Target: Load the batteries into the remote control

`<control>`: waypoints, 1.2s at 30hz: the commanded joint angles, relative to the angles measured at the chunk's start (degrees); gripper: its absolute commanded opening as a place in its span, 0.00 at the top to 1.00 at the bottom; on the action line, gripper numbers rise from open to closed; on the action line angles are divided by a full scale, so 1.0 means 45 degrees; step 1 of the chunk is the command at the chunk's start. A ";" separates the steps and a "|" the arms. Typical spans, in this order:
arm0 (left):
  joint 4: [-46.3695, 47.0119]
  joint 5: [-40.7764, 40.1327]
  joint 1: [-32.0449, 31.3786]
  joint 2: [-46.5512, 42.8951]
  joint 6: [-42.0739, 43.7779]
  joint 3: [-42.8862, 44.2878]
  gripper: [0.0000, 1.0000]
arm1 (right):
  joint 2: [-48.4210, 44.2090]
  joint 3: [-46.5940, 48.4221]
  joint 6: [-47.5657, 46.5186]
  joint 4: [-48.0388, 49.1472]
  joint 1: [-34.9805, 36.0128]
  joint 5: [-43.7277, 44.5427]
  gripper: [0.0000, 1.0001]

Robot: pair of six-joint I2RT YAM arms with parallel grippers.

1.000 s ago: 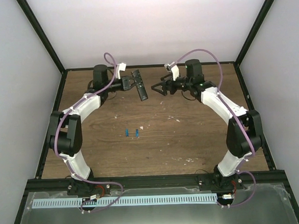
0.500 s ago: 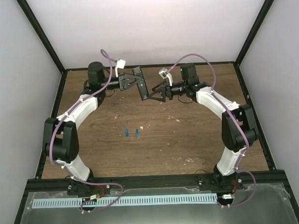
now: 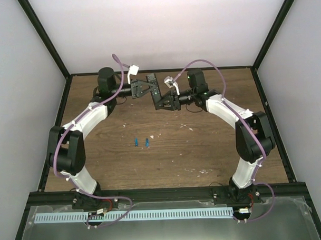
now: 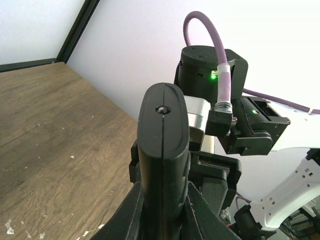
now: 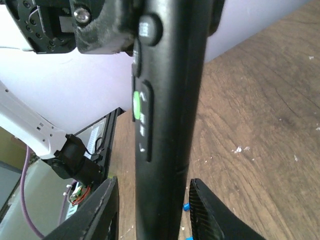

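Observation:
The remote control (image 3: 154, 90) is a slim black bar held off the table at the back, between the two arms. My left gripper (image 3: 149, 88) is shut on it. In the left wrist view the remote's rounded end (image 4: 163, 117) sticks up from between the fingers of my left gripper (image 4: 163, 205). My right gripper (image 3: 163, 102) is open, and its fingers (image 5: 209, 210) straddle the remote's button side (image 5: 165, 100) with a gap on each side. Two small blue batteries (image 3: 136, 142) (image 3: 147, 141) lie side by side on the table. One of them peeks out in the right wrist view (image 5: 185, 206).
The wooden table (image 3: 203, 145) is bounded by a black frame (image 3: 52, 50) and white walls. The back wall stands close behind both grippers. Small white specks lie on the wood.
My right gripper has moved left and now has its open fingers around the remote's lower end. My left gripper has shifted slightly right and tilted the remote.

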 commanded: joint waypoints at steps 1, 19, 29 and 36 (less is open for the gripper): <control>0.0581 0.0331 -0.0108 -0.0016 -0.0047 -0.0094 1.00 | 0.0096 0.0554 -0.0106 0.0053 0.0039 -0.0376 0.72; 0.0026 0.0489 -0.0227 0.0105 0.0475 -0.0098 0.99 | 0.0283 0.0972 -0.0613 -0.0655 0.0059 -0.0764 0.98; 0.0085 -0.0213 -0.0094 -0.0047 0.0403 -0.0455 0.65 | 0.0130 0.0932 -0.0886 -0.1066 0.0047 0.0482 0.99; 0.0925 -0.2090 0.0641 -0.1052 -0.0315 -0.1356 0.33 | -0.0229 0.0804 -0.1482 -0.1771 0.0044 0.2892 0.99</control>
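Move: The remote control stands raised and tilted between the hands, already held by the left, its middle about 1 cm below, back and right of that hand. From the right hand, whose open fingers straddle its lower part, that middle is about 4 cm ahead, 1 cm left and 5 cm up. The two batteries lie on the table roughly 10 cm back and 25 cm below the right hand, one about 7 cm to its left, the other 12. Staying almost in place, the right hand closes its fingers and pinches the lower part of the remote control. Only then does the left hand open wide, let go of the upper part and draw down and to its left, about 3 cm, away from the remote. The right keeps its grip while easing down some 1.5 cm and slightly forward. ##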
